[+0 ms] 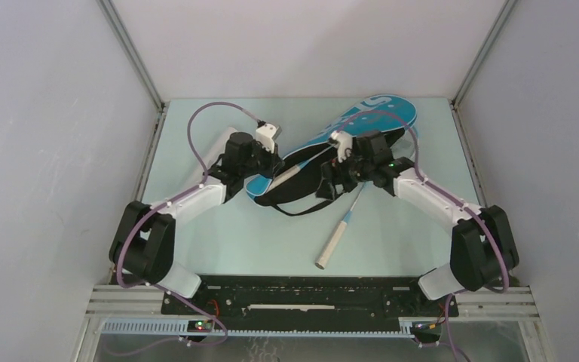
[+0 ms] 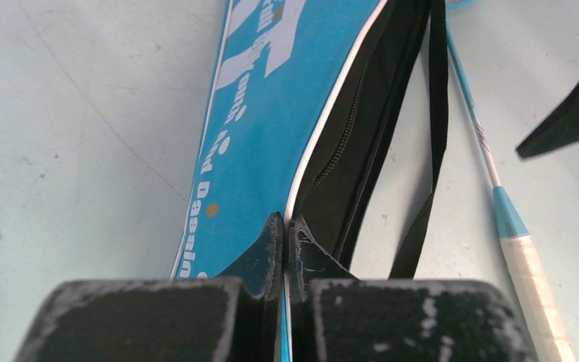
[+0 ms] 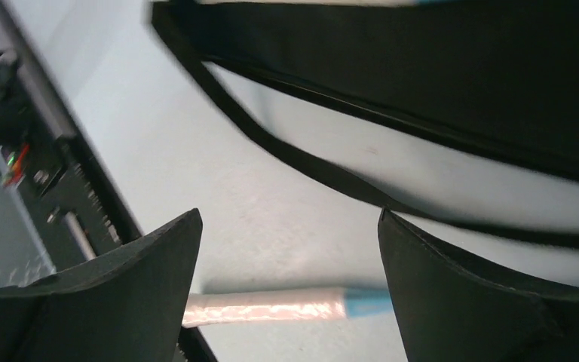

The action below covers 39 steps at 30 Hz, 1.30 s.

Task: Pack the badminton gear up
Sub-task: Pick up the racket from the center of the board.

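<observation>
The blue racket bag (image 1: 377, 113) lies slantwise across the table, its black strap (image 1: 295, 209) looping toward me. My left gripper (image 1: 270, 167) is shut on the bag's white-piped edge (image 2: 324, 121) near its narrow end, beside the black zip opening. A light-blue racket with a white handle (image 1: 334, 243) lies on the table, its shaft running up under my right arm. A second white handle (image 1: 289, 173) shows at the bag's mouth. My right gripper (image 3: 286, 226) hangs open above the loose racket's handle (image 3: 271, 305), holding nothing. No shuttlecocks are in view, but a white tube lies partly hidden behind my left arm.
A black rail (image 1: 309, 296) with wiring runs along the table's near edge, close to the loose handle's end. White walls enclose the table on three sides. The strap (image 3: 309, 170) lies on the table just beyond my right fingers.
</observation>
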Available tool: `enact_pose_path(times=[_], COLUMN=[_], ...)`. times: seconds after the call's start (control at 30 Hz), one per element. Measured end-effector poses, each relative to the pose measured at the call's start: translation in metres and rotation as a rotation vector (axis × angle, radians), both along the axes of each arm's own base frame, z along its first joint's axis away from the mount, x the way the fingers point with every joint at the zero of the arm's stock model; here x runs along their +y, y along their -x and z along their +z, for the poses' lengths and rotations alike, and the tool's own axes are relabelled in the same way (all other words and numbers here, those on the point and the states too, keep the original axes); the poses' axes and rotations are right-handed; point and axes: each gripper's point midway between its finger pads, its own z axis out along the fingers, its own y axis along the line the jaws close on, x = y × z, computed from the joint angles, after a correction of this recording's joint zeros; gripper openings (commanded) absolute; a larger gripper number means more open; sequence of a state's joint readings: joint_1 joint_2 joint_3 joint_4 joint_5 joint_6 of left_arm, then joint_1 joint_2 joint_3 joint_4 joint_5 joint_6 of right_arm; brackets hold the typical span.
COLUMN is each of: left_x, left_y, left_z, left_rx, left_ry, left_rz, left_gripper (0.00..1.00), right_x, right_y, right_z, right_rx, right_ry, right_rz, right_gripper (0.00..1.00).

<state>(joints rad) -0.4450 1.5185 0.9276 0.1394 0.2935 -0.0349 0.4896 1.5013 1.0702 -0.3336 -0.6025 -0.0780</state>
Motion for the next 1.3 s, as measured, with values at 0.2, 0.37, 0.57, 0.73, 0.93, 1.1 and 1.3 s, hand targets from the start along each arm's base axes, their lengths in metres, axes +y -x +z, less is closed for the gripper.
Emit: enact_pose_path(times=[0.2, 0.37, 0.57, 0.73, 0.93, 1.1, 1.3], left_x=[0.011, 0.021, 0.033, 0.035, 0.033, 0.030, 0.030], left_y=[-0.001, -0.005, -0.006, -0.003, 0.000, 0.002, 0.002], left_z=[0.013, 0.024, 0.027, 0.027, 0.026, 0.027, 0.028], left_rx=[-0.032, -0.028, -0.024, -0.024, -0.021, -0.020, -0.019], left_ry=[0.010, 0.053, 0.066, 0.068, 0.074, 0.082, 0.087], left_rz=[0.064, 0.119, 0.164, 0.164, 0.149, 0.134, 0.131], left_gripper=[0.00, 0.00, 0.00, 0.00, 0.00, 0.00, 0.00], right_x=[-0.071, -0.120, -0.148, -0.160, -0.166, -0.171, -0.185], right_y=[-0.038, -0.059, -0.079, -0.099, -0.125, -0.126, -0.125], right_z=[-0.032, -0.067, -0.107, -0.119, -0.119, -0.123, -0.128], right_rx=[0.077, 0.192, 0.318, 0.338, 0.326, 0.337, 0.350], right_ry=[0.082, 0.139, 0.199, 0.232, 0.264, 0.326, 0.424], right_rz=[-0.376, -0.624, -0.777, -0.847, -0.899, -0.929, -0.959], right_gripper=[0.87, 0.81, 0.77, 0.72, 0.59, 0.52, 0.40])
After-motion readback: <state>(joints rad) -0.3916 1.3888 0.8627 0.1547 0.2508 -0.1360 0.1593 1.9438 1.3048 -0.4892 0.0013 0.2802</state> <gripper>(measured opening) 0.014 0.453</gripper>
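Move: The loose racket's upper shaft, just below its head, lies about 12 cm ahead of the right hand, 19 cm to its right and 13 cm below. The same racket's grip is some 12 cm back and 4 cm to the right. The bag strap runs almost straight beneath, and the bag's open mouth is about 11 cm ahead and 2 cm left. From the left hand the upper shaft is roughly 6 cm ahead, 36 cm right. Sweep the right gripper about 19 cm to the right, 12 cm forward and 13 cm down, away from the bag's mouth and onto the loose racket's upper shaft. Turn it some 55 degrees clockwise on the way and narrow the wide-open fingers to under half, bringing the shaft between the tips. Keep the left gripper pinching the bag's edge and draw it slightly left and up. ##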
